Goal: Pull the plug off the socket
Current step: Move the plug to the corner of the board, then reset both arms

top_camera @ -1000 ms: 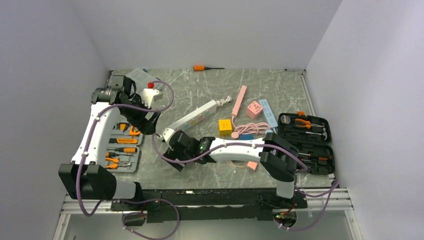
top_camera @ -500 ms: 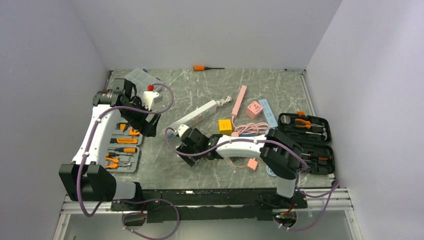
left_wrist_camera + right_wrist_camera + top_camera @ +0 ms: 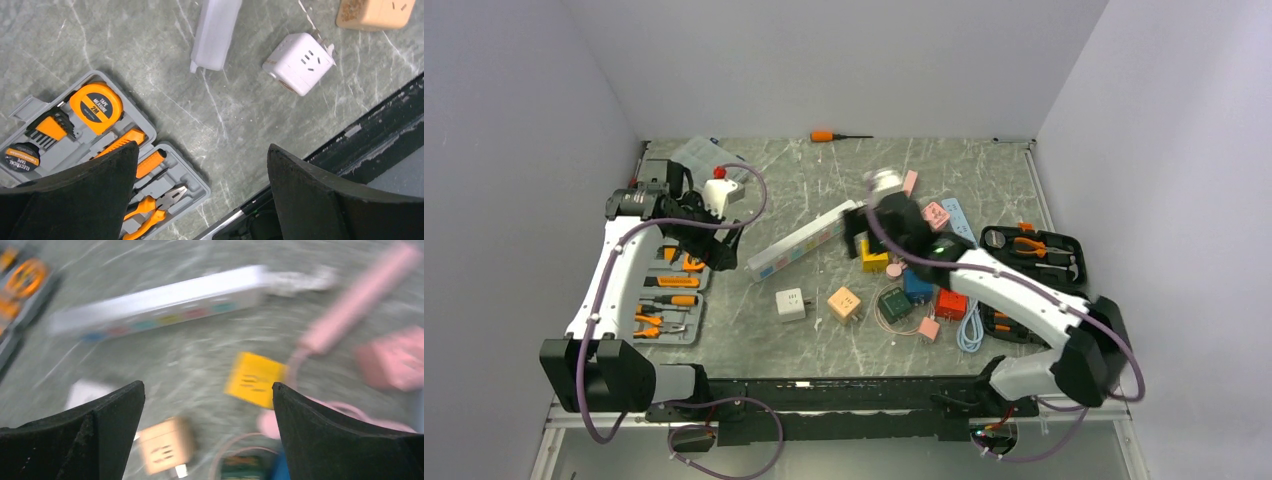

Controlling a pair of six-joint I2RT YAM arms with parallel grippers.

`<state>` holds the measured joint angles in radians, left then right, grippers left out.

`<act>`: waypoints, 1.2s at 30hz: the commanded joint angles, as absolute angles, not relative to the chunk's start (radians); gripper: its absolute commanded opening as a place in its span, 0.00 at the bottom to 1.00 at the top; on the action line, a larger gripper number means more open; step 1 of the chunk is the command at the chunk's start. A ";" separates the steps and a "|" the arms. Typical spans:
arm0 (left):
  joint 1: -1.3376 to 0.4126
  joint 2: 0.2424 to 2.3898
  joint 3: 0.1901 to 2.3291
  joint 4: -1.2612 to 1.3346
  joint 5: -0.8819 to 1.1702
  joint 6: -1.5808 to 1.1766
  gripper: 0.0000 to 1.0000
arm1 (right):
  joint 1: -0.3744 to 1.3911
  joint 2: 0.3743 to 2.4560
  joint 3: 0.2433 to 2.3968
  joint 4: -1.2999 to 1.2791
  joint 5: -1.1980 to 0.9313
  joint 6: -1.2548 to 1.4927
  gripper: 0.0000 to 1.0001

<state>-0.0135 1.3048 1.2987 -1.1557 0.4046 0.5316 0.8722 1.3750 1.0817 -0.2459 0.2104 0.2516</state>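
Observation:
The socket (image 3: 804, 240) is a long white strip with pastel panels, lying diagonally on the marble table; it also shows as the socket (image 3: 215, 30) and, blurred, as the socket (image 3: 160, 305). A white cube plug (image 3: 791, 304) lies loose on the table in front of it, apart from it, prongs visible on the plug (image 3: 299, 62). My right gripper (image 3: 856, 235) hovers open over the strip's far end, nothing between the fingers of my right gripper (image 3: 207, 425). My left gripper (image 3: 719, 250) hangs open and empty beside the strip's near end, above table and tool tray in the left gripper (image 3: 200, 190) view.
A peach cube (image 3: 844, 303) sits next to the white plug. A yellow cube (image 3: 874, 255), pink strip (image 3: 907, 190), pink cube (image 3: 936, 215), and cables crowd the middle right. A grey tool tray (image 3: 669, 290) lies left, a black tool case (image 3: 1034, 275) right, an orange screwdriver (image 3: 824, 135) at the back.
My right arm swung from the strip's near end up and back to its far end, opening wider. The white plug and peach cube now lie uncovered. The left arm barely moved.

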 commanded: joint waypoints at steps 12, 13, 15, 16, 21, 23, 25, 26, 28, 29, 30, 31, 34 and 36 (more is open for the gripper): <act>0.135 1.180 1.061 -0.531 0.404 0.205 0.99 | 0.175 1.170 0.717 0.140 0.849 0.309 1.00; 0.138 1.170 1.030 -0.467 0.389 0.190 0.99 | 0.131 1.181 0.707 0.166 0.837 0.320 1.00; 0.142 1.155 0.974 -0.339 0.337 0.155 0.99 | 0.060 1.212 0.683 0.215 0.823 0.342 1.00; 0.143 1.157 0.946 -0.280 0.314 0.138 0.99 | 0.034 1.235 0.673 0.232 0.810 0.353 1.00; 0.143 1.212 0.843 -0.111 0.273 0.112 0.99 | 0.008 1.372 0.627 0.340 0.733 0.304 1.00; 0.142 1.241 0.794 -0.028 0.249 0.101 0.99 | 0.008 1.395 0.602 0.380 0.692 0.303 1.00; 0.142 1.274 0.747 0.062 0.225 0.104 0.99 | 0.009 1.416 0.580 0.433 0.663 0.287 1.00; 0.143 1.288 0.723 0.106 0.211 0.104 0.99 | 0.009 1.425 0.571 0.461 0.653 0.272 1.00; 0.143 1.305 0.674 0.202 0.178 0.116 0.99 | 0.009 1.442 0.553 0.502 0.641 0.256 1.00; 0.143 1.309 0.640 0.255 0.168 0.126 0.99 | 0.010 1.444 0.544 0.522 0.630 0.253 1.00; 0.142 1.309 0.608 0.315 0.162 0.130 0.99 | 0.010 1.447 0.528 0.555 0.618 0.238 1.00; 0.142 1.307 0.570 0.369 0.163 0.135 0.99 | 0.011 1.450 0.512 0.592 0.606 0.226 1.00; 0.143 1.299 0.466 0.568 0.190 0.111 0.99 | 0.014 1.464 0.469 0.685 0.583 0.209 1.00; 0.142 1.288 0.393 0.718 0.208 0.079 0.99 | 0.019 1.473 0.425 0.779 0.575 0.188 1.00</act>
<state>0.1390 1.3159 0.4854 0.3286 0.1928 0.1318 0.0113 1.4513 0.4835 0.5392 0.6170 0.2375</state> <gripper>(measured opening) 0.994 0.994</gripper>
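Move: The right gripper is empty; the black toolbox's tool side lies about 40 cm to its right, 3 ahead and 18 below. Near its way are the yellow plug, 6 right and 4 ahead, and the pink plug, 19 right and 12 ahead, both some 16 below; the white plug sits 8 back, 12 left, 16 below. From the left gripper, the tape measure is about 5 ahead, 9 left, 16 below. Sweep the open right gripper right, about 40 cm and slightly forward, away from the white plug, turning clockwise some 70 degrees, then sink about 10 cm over the black toolbox. Meanwhile bring the open left gripper forward and left, then down about 10 cm towards the tape measure, turning counter-clockwise while its fingers tip up forward. Touch nothing. ##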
